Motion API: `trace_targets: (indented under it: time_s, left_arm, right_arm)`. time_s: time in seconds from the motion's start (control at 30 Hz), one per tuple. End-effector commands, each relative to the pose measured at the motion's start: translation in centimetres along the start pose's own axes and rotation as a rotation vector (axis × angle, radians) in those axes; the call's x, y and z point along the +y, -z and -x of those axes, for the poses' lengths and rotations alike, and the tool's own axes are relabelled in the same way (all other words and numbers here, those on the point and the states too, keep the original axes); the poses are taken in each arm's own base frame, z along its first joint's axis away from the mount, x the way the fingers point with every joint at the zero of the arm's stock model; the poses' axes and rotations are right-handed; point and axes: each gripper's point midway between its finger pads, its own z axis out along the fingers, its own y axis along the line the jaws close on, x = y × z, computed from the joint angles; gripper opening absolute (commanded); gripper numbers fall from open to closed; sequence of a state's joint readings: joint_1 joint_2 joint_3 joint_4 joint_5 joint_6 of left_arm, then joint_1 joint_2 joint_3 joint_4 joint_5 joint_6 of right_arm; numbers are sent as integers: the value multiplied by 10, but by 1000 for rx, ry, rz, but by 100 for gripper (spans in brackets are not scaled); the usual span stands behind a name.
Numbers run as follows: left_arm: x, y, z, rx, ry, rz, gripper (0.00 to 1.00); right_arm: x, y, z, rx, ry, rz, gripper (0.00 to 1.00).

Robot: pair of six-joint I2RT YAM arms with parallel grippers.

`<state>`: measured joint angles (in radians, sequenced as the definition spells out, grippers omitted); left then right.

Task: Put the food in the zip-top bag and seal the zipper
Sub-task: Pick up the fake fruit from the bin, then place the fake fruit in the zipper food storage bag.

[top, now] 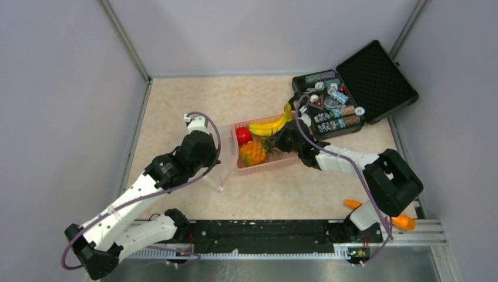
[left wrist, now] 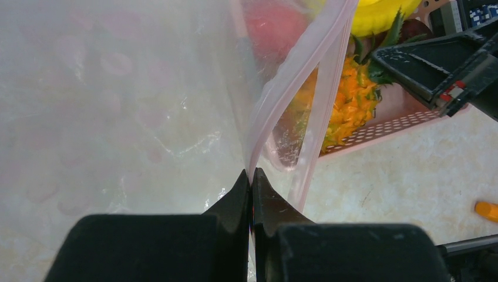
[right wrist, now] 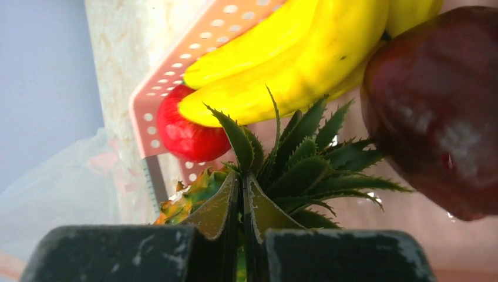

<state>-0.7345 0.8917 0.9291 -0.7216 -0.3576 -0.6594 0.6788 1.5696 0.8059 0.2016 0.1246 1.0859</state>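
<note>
The clear zip-top bag (left wrist: 117, 106) stands just left of the pink basket (top: 276, 165). My left gripper (left wrist: 251, 173) is shut on the bag's mouth edge, pinching the pale-pink zipper (left wrist: 293, 70). The food lies in the basket: a banana bunch (top: 267, 126), a red fruit (top: 243, 136), a pineapple (top: 253, 153) and a dark maroon fruit (right wrist: 434, 106). My right gripper (right wrist: 242, 179) is shut on the pineapple's green leaves (right wrist: 305, 164), with a leaf caught between the jaws. In the top view the right gripper (top: 276, 145) reaches into the basket from the right.
An open black case (top: 352, 88) of small trinkets sits at the back right, close behind the basket. One orange carrot-like stick lies near the right arm's base. Grey walls close in the table on the left, back and right.
</note>
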Motion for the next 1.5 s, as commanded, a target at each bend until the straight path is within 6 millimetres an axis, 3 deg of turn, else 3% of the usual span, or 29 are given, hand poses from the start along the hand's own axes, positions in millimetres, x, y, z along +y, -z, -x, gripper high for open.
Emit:
trace_targets:
  time_s: [0.0,0.33,0.7,0.93,1.23,1.37,1.47]
  left_arm:
    - [-10,-3,10,-31,26,-34,0]
    - [-29,-8,15,-10,52,-80,0]
    - [-40,-16,6,38,62,-112,0]
    - [-46,-17,9,42,63,-127,0]
    - [-61,-14,11,61,95,-184,0]
    - [-61,-16,7,76,103,-182,0]
    - [-57,-19,6,74,91,-158,0]
  right_arm:
    - [50,32,34,-153,55,162,0]
    - [72,90,73,-352,107,201,0]
    - [85,126,84,-395,79,225,0]
    - [124,156,81,-405,60,359,0]
    - [159,163,60,-383,48,469,0]
    - [165,163,56,-373,39,482,0]
    - [179,187,54,-336,-42,586,0]
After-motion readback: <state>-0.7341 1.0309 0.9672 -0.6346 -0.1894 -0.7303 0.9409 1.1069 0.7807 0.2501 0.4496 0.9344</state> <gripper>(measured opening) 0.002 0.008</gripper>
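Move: The pineapple's crown is already pinched in the right hand, its body some 6 cm to the left and 4 cm back, still in the pink bin. The bag's mouth lies about 16 cm left of this hand, 8 cm back and 5 cm higher. The bananas are about 5 cm ahead and 1 cm left, the tomato 10 cm left and 1 cm ahead. From the left hand, the pineapple's body is roughly 7 cm ahead, 11 cm right and 13 cm below. The pineapple goes up out of the bin, hanging by its leaves from the right hand's shut fingers. That hand rises about 18 cm, fast at first, drifting right and then back left, and comes back some 6 cm late in the lift while its fingertips tilt up nearly 30 degrees. The left hand keeps its pinch on the bag's edge and carries it about 5 cm right, towards the fruit. ##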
